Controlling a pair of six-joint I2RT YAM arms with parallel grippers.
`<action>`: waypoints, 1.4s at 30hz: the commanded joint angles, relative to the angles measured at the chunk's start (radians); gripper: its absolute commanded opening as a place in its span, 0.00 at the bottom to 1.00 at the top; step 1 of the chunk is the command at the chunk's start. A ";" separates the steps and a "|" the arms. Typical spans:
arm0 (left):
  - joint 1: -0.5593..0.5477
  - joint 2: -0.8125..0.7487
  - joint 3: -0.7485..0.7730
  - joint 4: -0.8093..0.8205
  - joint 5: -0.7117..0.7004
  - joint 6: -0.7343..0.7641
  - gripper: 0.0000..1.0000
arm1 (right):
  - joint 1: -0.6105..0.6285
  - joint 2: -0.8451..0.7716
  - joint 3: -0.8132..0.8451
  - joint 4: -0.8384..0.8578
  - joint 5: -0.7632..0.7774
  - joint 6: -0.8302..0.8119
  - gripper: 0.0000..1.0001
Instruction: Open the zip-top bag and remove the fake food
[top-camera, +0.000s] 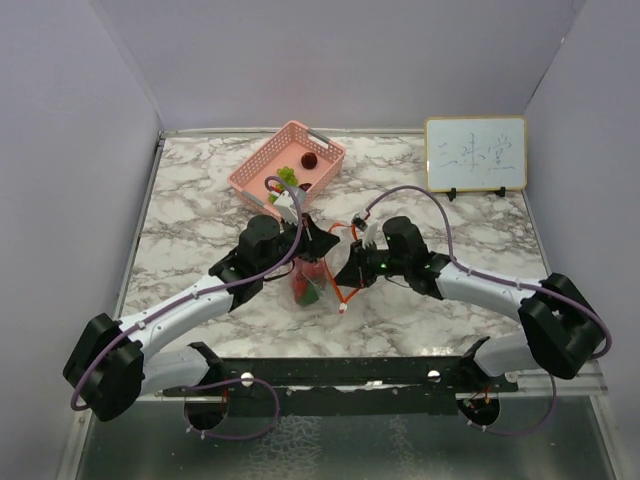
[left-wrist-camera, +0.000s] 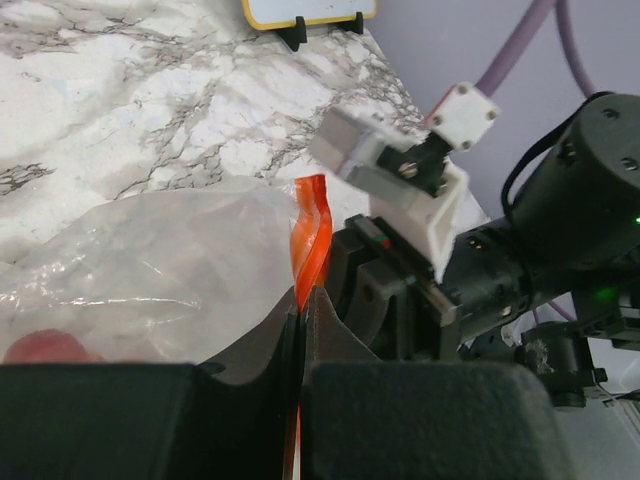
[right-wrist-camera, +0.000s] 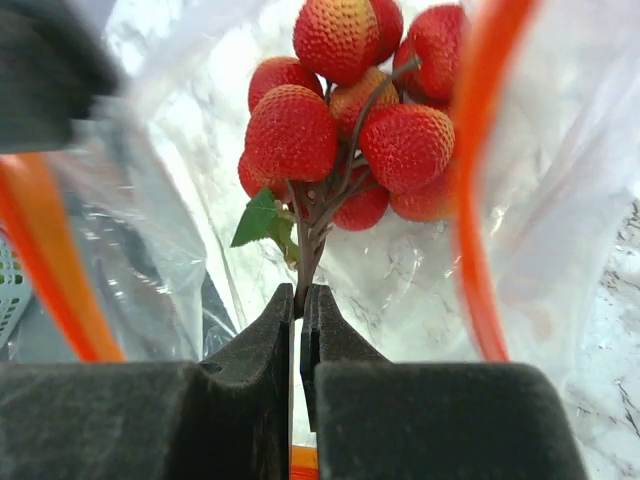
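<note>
The zip-top bag (top-camera: 312, 284) hangs just above the marble between my two grippers, its mouth held open. My left gripper (left-wrist-camera: 302, 300) is shut on the bag's orange zip strip (left-wrist-camera: 310, 240); from above the left gripper (top-camera: 312, 240) sits over the bag. My right gripper (right-wrist-camera: 300, 297) reaches into the bag's mouth and is shut on the brown stem of a cluster of bumpy red fake food (right-wrist-camera: 340, 120) with a green leaf. The zip strip (right-wrist-camera: 472, 180) curves past on both sides. Another red piece (left-wrist-camera: 45, 347) shows through the plastic (left-wrist-camera: 150, 265).
A pink mesh basket (top-camera: 262, 163) stands behind the bag, holding green grape-like pieces (top-camera: 288, 176) and a dark red piece (top-camera: 310, 159). A small whiteboard (top-camera: 475, 153) stands at the back right. Walls close in the left, right and back of the table.
</note>
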 joint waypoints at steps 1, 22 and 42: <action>0.000 -0.030 -0.021 0.005 -0.028 0.011 0.00 | 0.006 -0.088 0.026 -0.037 0.073 -0.033 0.01; 0.000 0.047 -0.035 0.042 -0.036 0.028 0.00 | 0.005 -0.339 0.150 -0.287 0.309 -0.090 0.01; 0.000 0.082 -0.085 0.086 -0.048 0.003 0.00 | -0.031 -0.354 0.339 -0.392 0.433 -0.180 0.01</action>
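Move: The strawberry bunch, its stem already pinched in the right fingers, lies inside the bag about 8 cm to the right hand's left, 3 cm farther out and 5 cm lower. The bag's mouth surrounds that hand, centred some 2 cm farther out and 3 cm above. The pink basket's middle is about 30 cm ahead and 14 cm left, 6 cm lower. From the left hand, the strawberries are roughly 3 cm back, 6 cm left and 17 cm below. Keeping its pinch on the strawberry stem, the right hand draws the bunch up about 13 cm towards and through the bag's mouth, drifting right and forward by about 5 cm each, while the wrist turns some 25 degrees, partly clockwise. The left fingers stay shut on the orange zip edge and sink a little over 4 cm, mostly late on. ##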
